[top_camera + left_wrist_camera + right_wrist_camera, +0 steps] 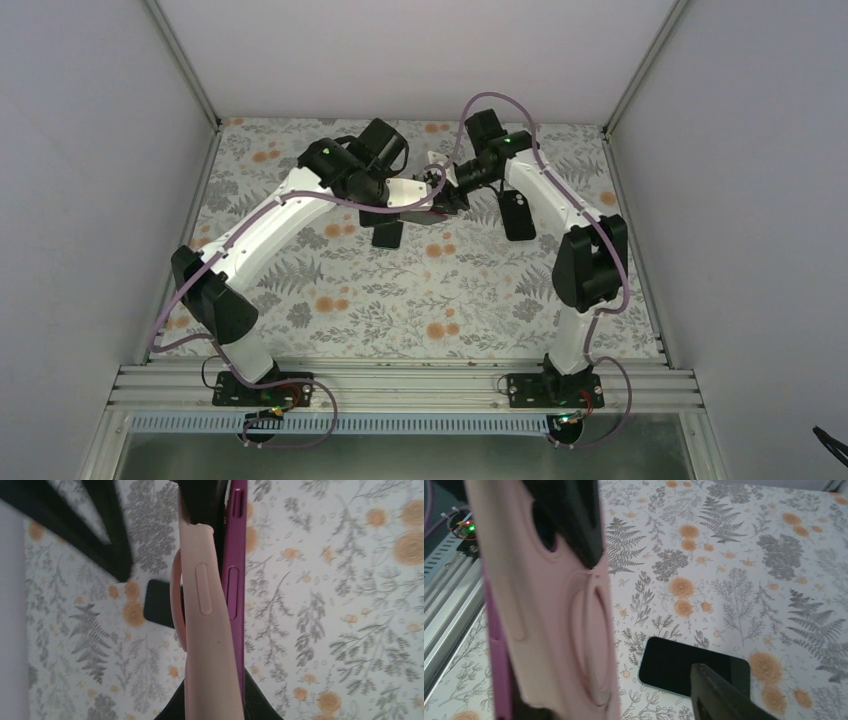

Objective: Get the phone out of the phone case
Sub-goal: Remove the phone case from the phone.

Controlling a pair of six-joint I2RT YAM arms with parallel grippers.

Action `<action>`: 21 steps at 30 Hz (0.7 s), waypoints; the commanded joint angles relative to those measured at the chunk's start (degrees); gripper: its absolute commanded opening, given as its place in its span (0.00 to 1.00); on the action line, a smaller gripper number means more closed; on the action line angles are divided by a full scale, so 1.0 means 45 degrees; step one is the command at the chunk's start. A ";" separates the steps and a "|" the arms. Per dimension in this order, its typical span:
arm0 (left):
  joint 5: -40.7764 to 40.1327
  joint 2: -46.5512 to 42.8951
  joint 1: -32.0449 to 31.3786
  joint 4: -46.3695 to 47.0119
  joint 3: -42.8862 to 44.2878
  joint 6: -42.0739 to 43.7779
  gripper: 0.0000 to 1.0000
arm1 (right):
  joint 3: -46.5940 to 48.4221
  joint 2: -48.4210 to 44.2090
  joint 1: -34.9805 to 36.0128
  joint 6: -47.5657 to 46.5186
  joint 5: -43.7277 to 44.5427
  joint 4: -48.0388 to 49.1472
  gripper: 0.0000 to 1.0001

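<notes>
The pink phone case [206, 630] and the magenta phone [235, 590] in it are held edge-on above the table. My left gripper [215, 692] is shut on both, one black finger on each side. Near the case's far corner, something dark [200, 500] sits between case and phone. In the right wrist view the case's back [549, 610] fills the left, with the phone's edge [499, 675] behind it. My right gripper [614, 695] is open: one finger [719, 695] stands well clear of the case, and the other is mostly hidden. From above, both grippers [425, 192] [447, 185] meet at the back middle.
A black phone [674, 665] [388, 233] lies flat on the floral table below the grippers. Another dark slab [517, 215] lies beside the right arm. White walls enclose the table on three sides, and an aluminium rail [400, 385] runs along the near edge.
</notes>
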 commanded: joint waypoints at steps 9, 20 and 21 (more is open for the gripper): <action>-0.1618 -0.0008 0.0389 1.4132 -0.0646 -0.0155 0.03 | 0.0381 -0.0399 0.2688 0.0400 -0.5802 -0.3712 0.19; -0.0950 -0.0603 0.0760 1.3574 -0.1145 -0.0088 0.43 | 0.0632 -0.0881 0.2122 0.1149 -0.5749 -0.3379 0.03; -0.0927 -0.0645 0.0779 1.3569 -0.1262 -0.0078 0.55 | 0.0656 -0.0877 0.2080 0.1242 -0.5736 -0.3380 0.03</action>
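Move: The pink phone case, with the purple-edged phone partly out of it, spans between the hands: its middle is about 5 cm to the right of the left hand and 5 cm to the left of the right hand, roughly level with both. A dark phone lies some 20 cm below and 8 cm ahead of the left hand, straight ahead without sideways offset; a black phone lies about 24 cm to the right of the right hand, 9 cm ahead and 20 cm below. The right hand, one finger already in the gap between pink case and purple phone, shuts its fingers and pinches the case wall, easing back about 1 cm and ending with its fingers almost closed. The left hand, still gripping case and phone together at the other end, edges forward, and once the right has closed it opens to nearly half and lets go, having gone about 3.5 cm forward in all, rising a little at the end as its fingertips tilt up and forward some 10 degrees. ##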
